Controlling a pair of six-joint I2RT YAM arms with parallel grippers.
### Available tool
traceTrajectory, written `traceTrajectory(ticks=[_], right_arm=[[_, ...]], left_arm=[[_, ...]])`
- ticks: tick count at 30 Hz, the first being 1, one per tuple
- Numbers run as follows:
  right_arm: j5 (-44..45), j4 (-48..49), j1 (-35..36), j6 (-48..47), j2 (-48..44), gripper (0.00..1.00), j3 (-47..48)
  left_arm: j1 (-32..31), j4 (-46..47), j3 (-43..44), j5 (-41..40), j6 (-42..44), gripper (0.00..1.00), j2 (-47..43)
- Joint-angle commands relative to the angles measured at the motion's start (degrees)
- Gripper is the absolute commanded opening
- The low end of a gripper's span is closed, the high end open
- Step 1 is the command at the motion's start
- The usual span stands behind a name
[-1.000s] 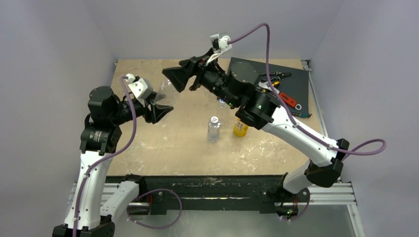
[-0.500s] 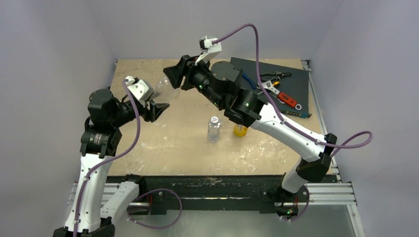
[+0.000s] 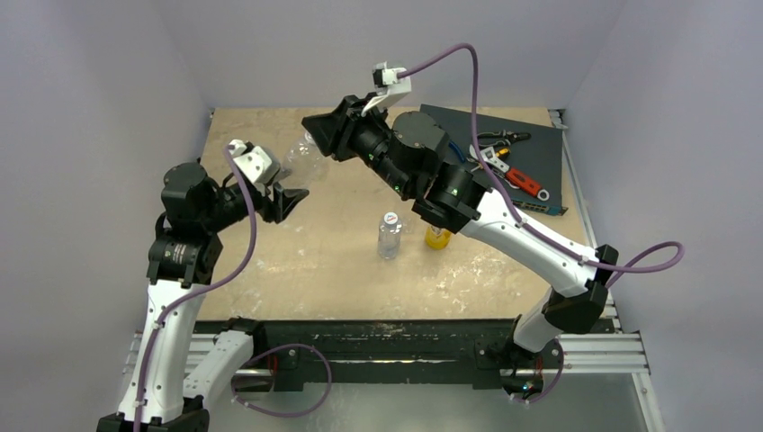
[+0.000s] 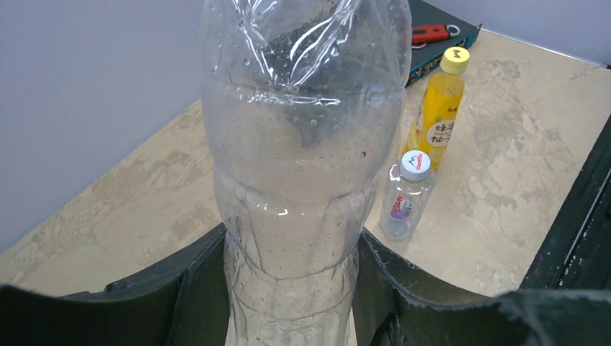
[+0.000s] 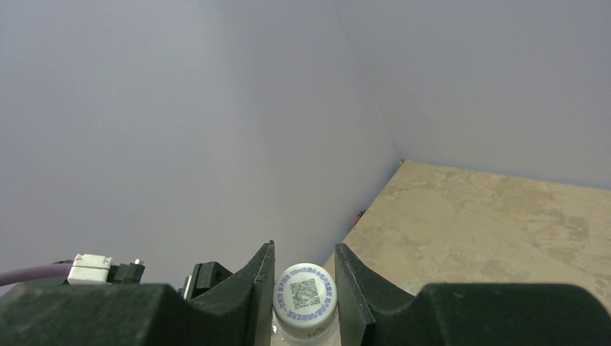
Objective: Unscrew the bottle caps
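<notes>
My left gripper [image 4: 292, 277] is shut on the lower body of a clear, crinkled bottle [image 4: 302, 144], which it holds tilted above the table's far left [image 3: 301, 160]. My right gripper [image 5: 305, 288] is shut on that bottle's white cap [image 5: 305, 297], which has a printed code on top; its fingers [image 5: 264, 288] press both sides. In the top view the right gripper [image 3: 315, 135] meets the bottle's neck. A small clear bottle [image 3: 389, 238] with a white cap [image 4: 415, 164] and an orange-yellow bottle [image 4: 438, 119] with a yellow cap [image 4: 455, 60] stand mid-table.
A dark board [image 3: 540, 171] at the back right carries pliers and a red-handled tool [image 3: 526, 184]. Grey walls close in the table on the left, back and right. The right arm stretches over the two standing bottles.
My right gripper has closed on the held bottle's cap. The left arm has kept the bottle nearly still.
</notes>
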Motion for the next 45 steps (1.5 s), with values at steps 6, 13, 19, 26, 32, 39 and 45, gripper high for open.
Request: traceTrajectory(ticks=[6, 13, 19, 26, 32, 39, 45], right_arm=[[-1.48, 0.51, 0.20, 0.19, -1.58, 0.10, 0.58], [-13.31, 4.16, -0.28, -5.74, -5.01, 0.00, -3.57], [-36.10, 13.53, -5.61, -10.03, -12.25, 0.00, -11.32], [-55.02, 17.11, -11.73, -6.63, -13.11, 0.00, -10.82], [-60.66, 16.24, -11.75, -6.46, -11.14, 0.03, -8.63], [-33.26, 11.20, -10.94, -4.56, -11.02, 0.82, -9.91], [-6.37, 3.09, -4.61, -1.84, -8.84, 0.90, -4.38]], left_arm=[[0.22, 2.75, 1.66, 2.08, -1.49, 0.04, 1.23], [0.21, -1.57, 5.20, 14.30, -2.16, 0.02, 3.54], [0.22, -6.17, 9.69, 27.70, -4.34, 0.04, 5.50], [0.18, -10.05, 10.65, 32.20, -2.15, 0.04, 4.48], [0.22, -9.73, 11.16, 34.74, -4.52, 0.05, 5.09], [0.22, -5.59, 9.32, 29.05, -5.65, 0.04, 4.10], [0.22, 1.14, 5.03, 12.62, -4.94, 0.03, 1.33]])
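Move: The bottle cap sits right between the right hand's fingertips, already pinched, on a bottle the left hand grips lower down. From the left hand the cap is some 15 cm up, about 4 cm ahead and 6 cm to the right. On the table far below the right hand, by over 40 cm, the small bottle stands roughly 13 cm right and 6 cm back, the blue-capped bottle about 16 cm right and 1 cm back. The bottle cap is wrung between the two hands: the right keeps its pinch, pulling back about 10 cm, rising a little and turning counter-clockwise some 40 degrees with fingertips tipping up, while the left draws the bottle back and to the right, turning it clockwise about 30. Then the right opens wide, letting go of the cap, and swings forward and clockwise partway back; the left starts back too. ##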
